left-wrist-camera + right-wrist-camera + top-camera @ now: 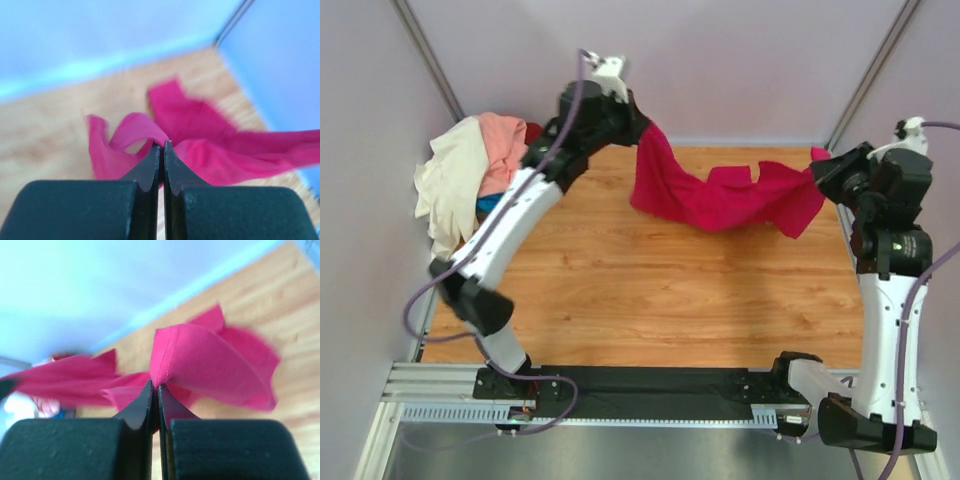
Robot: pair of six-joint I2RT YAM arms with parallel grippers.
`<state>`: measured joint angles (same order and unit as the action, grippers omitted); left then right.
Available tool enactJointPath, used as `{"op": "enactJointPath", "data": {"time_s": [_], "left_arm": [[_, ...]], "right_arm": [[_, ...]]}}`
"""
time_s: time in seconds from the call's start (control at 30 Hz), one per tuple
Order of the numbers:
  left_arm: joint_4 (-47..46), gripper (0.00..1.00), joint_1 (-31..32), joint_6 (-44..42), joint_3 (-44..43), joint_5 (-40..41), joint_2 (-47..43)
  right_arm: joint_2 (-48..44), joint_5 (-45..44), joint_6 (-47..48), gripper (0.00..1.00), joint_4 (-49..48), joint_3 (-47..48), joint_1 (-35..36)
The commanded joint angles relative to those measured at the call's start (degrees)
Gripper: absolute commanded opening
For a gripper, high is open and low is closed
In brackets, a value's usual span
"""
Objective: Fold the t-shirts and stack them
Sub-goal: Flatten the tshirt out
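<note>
A magenta-pink t-shirt hangs stretched above the back of the wooden table between both arms. My left gripper is shut on its left end; in the left wrist view the cloth bunches at the closed fingertips of that gripper. At the right, my right gripper is shut on the shirt's other end, where a hemmed fold rises from the tips of the gripper. More t-shirts lie in a pile at the back left: cream-white, salmon pink, with blue and red showing underneath.
The wooden table is walled by pale panels at the back and sides. A black mounting rail with both arm bases runs along the near edge. The left arm's elbow reaches over the table's left edge.
</note>
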<state>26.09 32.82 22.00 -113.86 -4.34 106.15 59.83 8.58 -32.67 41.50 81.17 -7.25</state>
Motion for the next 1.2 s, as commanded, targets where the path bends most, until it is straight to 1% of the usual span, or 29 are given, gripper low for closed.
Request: {"op": "enactJointPath", "data": {"time_s": [0.0,0.03,0.07,0.1,0.17,0.2,0.27,0.3,0.33,0.4,0.43,0.53,0.63,0.67,0.73,0.77,0.8,0.83,0.87,0.93,0.97,1.0,1.03,1.07,1.1,1.13,1.17], "left_arm": [[-1.0,0.0,0.1,-6.1,3.5,4.2,-15.0],[-0.6,0.0,0.1,-7.0,5.8,6.1,-20.7],[-0.3,0.0,0.2,-8.3,7.0,6.9,-23.6],[0.1,0.0,0.2,-9.1,8.2,7.3,-29.3],[0.9,0.0,0.3,-10.5,11.3,8.3,-34.8],[1.9,0.0,0.3,-11.0,12.0,8.6,-40.2],[2.6,0.0,0.4,-11.8,14.0,8.6,-45.4],[3.4,0.0,0.4,-12.6,14.5,8.6,-50.2],[3.8,0.0,0.4,-12.9,15.7,8.7,-52.4],[5.5,0.0,0.4,-13.6,16.5,9.0,-58.3],[5.9,0.0,0.3,-13.8,17.1,9.2,-60.0],[7.8,0.0,0.3,-13.9,17.1,9.7,-64.4],[10.4,0.0,0.4,-14.4,15.9,11.2,-64.7],[10.8,0.0,0.4,-14.6,15.9,11.7,-64.1],[11.2,0.0,0.4,-14.7,16.2,14.1,-62.8],[11.4,0.0,0.4,-14.8,16.4,14.8,-61.2],[11.1,0.0,0.4,-14.9,17.4,15.7,-60.3],[10.6,0.0,0.4,-15.5,18.5,17.9,-59.3],[8.2,0.0,0.4,-15.8,19.9,19.1,-57.3],[6.5,0.0,0.1,-16.5,22.5,22.7,-54.0],[5.5,0.0,-0.5,-16.4,22.9,23.2,-49.9],[5.1,0.0,-1.5,-16.0,23.4,23.4,-47.7],[4.1,0.0,-4.5,-15.2,24.2,22.7,-45.7],[1.8,0.0,-6.8,-13.0,25.0,21.7,-42.0],[0.6,0.0,-8.6,-11.6,26.7,21.3,-40.2],[-0.2,0.0,-12.1,-10.8,27.1,20.9,-38.1],[-1.1,0.0,-13.0,-10.4,27.3,21.3,-33.5]], "right_arm": [[-2.8,-6.5,1.7,0.01,3.2,8.2,-1.5],[-3.5,-7.8,2.4,0.01,3.8,11.1,-1.8],[-4.4,-11.0,2.8,0.01,4.5,12.2,-1.8],[-6.5,-12.1,3.3,0.0,4.6,13.0,-1.8],[-8.8,-16.0,4.4,0.0,4.6,14.6,-1.8],[-10.2,-17.2,5.1,0.01,4.6,15.0,-1.8],[-14.3,-20.9,6.5,0.0,4.6,16.5,-1.8],[-15.7,-21.8,7.1,0.0,4.6,17.0,-1.8],[-18.3,-23.0,8.5,0.0,4.5,18.4,-1.8],[-20.5,-25.4,9.9,0.0,4.4,20.1,-1.8],[-22.3,-26.2,10.8,0.0,4.0,21.5,-1.7],[-23.7,-26.9,12.4,0.0,3.4,24.3,-1.0],[-21.5,-24.7,13.4,0.0,3.6,29.6,-0.2],[-18.4,-23.4,13.7,0.01,3.9,32.4,-0.1],[-14.2,-21.1,13.5,0.01,5.3,34.8,-0.2],[-10.1,-17.9,13.2,0.0,5.3,35.4,-0.2],[-7.7,-16.2,11.8,0.0,5.1,34.9,-0.1],[-5.5,-12.7,11.1,0.01,3.6,34.2,-0.2],[-0.7,-11.2,10.4,0.0,2.4,32.9,-0.1],[4.2,-7.2,8.7,0.0,-1.6,29.8,-0.2],[7.5,-6.1,8.1,0.0,-3.1,29.2,-0.2],[13.3,-5.0,6.8,0.0,-4.5,28.7,-0.2],[17.1,-2.1,6.0,0.0,-7.5,28.8,-0.1],[20.4,-0.6,5.3,0.0,-9.0,29.1,-0.1],[23.7,0.4,4.8,0.0,-10.1,30.1,0.1],[31.5,2.0,4.3,0.01,-11.1,32.9,0.5],[35.0,3.2,4.2,0.0,-11.2,35.3,1.2]]}}
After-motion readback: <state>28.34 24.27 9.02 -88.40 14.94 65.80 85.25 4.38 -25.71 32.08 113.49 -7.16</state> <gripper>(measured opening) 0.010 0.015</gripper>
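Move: The pink t-shirt is already off the table, slung between two closed grippers about 32 cm apart. Its sagging middle lies some 15 cm to the right of the left hand, 9 cm back and 19 cm below. From the right hand it is about 18 cm left, 5 cm ahead and 21 cm below. In the tub, the salmon shirt is about 34 cm left of the left hand and 6 cm ahead, the cream shirt 46 cm left and level with it, both some 23 cm lower. The t-shirt is swung up and back towards the bases, about 30 cm each way, both grippers keeping their pinch and tipping up some 40 to 50 degrees while the left hand pulls away leftwards, stretching the cloth. Both hands then reverse into a fast forward and downward throw, the right farther, with the fingers tipping down again. ##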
